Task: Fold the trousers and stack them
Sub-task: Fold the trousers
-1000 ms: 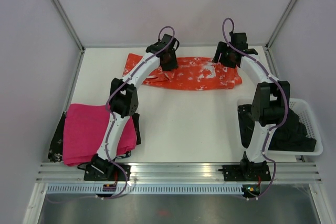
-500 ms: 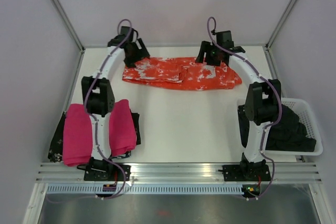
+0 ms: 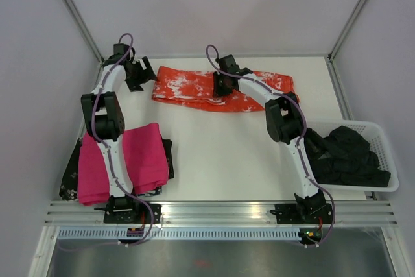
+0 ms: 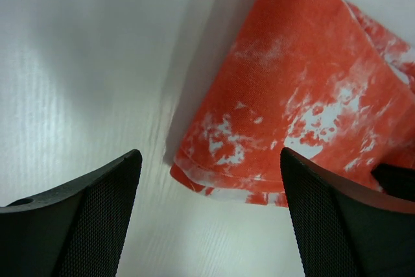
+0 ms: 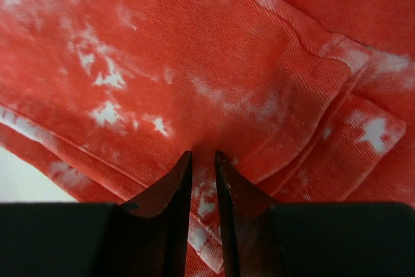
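The orange-red trousers (image 3: 188, 87) with white blotches lie in a long band across the far side of the table. My left gripper (image 3: 139, 73) hovers just off their left end, open and holding nothing. In the left wrist view the trousers' hem (image 4: 305, 76) lies between and beyond the wide-spread fingers (image 4: 97, 212), and the gripper (image 4: 209, 157) is above bare table. My right gripper (image 3: 222, 85) is down on the middle of the trousers. The right wrist view shows it (image 5: 203, 155) nearly closed, pinching a ridge of the trousers (image 5: 214, 50) fabric.
A folded magenta-pink cloth (image 3: 146, 154) lies at the near left on a dark garment (image 3: 68, 180). A white basket (image 3: 382, 137) at the right holds black garments (image 3: 347, 157). Walls and frame posts close in the table's back and sides.
The left gripper let go of the trousers, opened and swung left past their end. The right gripper moved from their right end to the middle and closed on the fabric.
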Tool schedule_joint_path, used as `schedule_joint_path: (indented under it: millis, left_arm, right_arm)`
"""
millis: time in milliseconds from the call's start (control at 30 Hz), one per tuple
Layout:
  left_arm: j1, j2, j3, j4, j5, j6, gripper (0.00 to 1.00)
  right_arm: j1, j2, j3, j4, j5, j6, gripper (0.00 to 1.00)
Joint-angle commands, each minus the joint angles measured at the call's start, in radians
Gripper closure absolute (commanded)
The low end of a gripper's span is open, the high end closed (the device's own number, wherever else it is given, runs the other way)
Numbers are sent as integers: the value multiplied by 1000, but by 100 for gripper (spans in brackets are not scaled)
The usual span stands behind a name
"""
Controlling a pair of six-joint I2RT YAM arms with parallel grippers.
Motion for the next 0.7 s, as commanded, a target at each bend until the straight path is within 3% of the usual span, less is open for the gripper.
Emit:
schedule_joint_path:
  millis: [0,233,333,433,467,533,600,633,667]
  left_arm:
    - [-7,57,-21,72,102,89,8]
    - [-7,132,-18,104,228,120,8]
    - [-8,158,-14,109,250,120,15]
    - [-10,178,5,112,279,108,40]
    - [-10,181,5,115,282,103,55]
    - [-11,183,5,129,302,93,64]
    - [-11,180,6,144,303,99,81]
    - [-10,177,15,139,274,106,98]
    - [-10,172,15,130,229,106,98]
  right_arm:
    - [-15,22,27,-100,158,-54,72]
    - [-16,-1,-48,-88,166,-55,75]
    - [-16,-45,-6,-77,140,-48,67]
    - [-31,-81,100,-106,112,-31,56]
    - [-47,-94,126,-121,110,-25,51]
    - [-70,-128,171,-154,112,-11,46]
    - [-120,-163,165,-173,110,10,44]
    - [-163,-202,147,-190,120,20,43]
    - [-188,-220,134,-190,120,29,43]
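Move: The near left corner of the folded trousers lies about 4 cm to the right of the open left hand, level with it fore and aft and some 6 cm below. The pink cloth pile is roughly 32 cm back and 10 cm left of that hand. The right fingertips are at the folded-over part's free end, its middle about 2 cm ahead and 2 cm right; the trousers' right end is some 28 cm right, straight across. Left hand sinks about 6 cm and rightward, pinching the trousers' corner; right hand opens, lifting off rightward. ##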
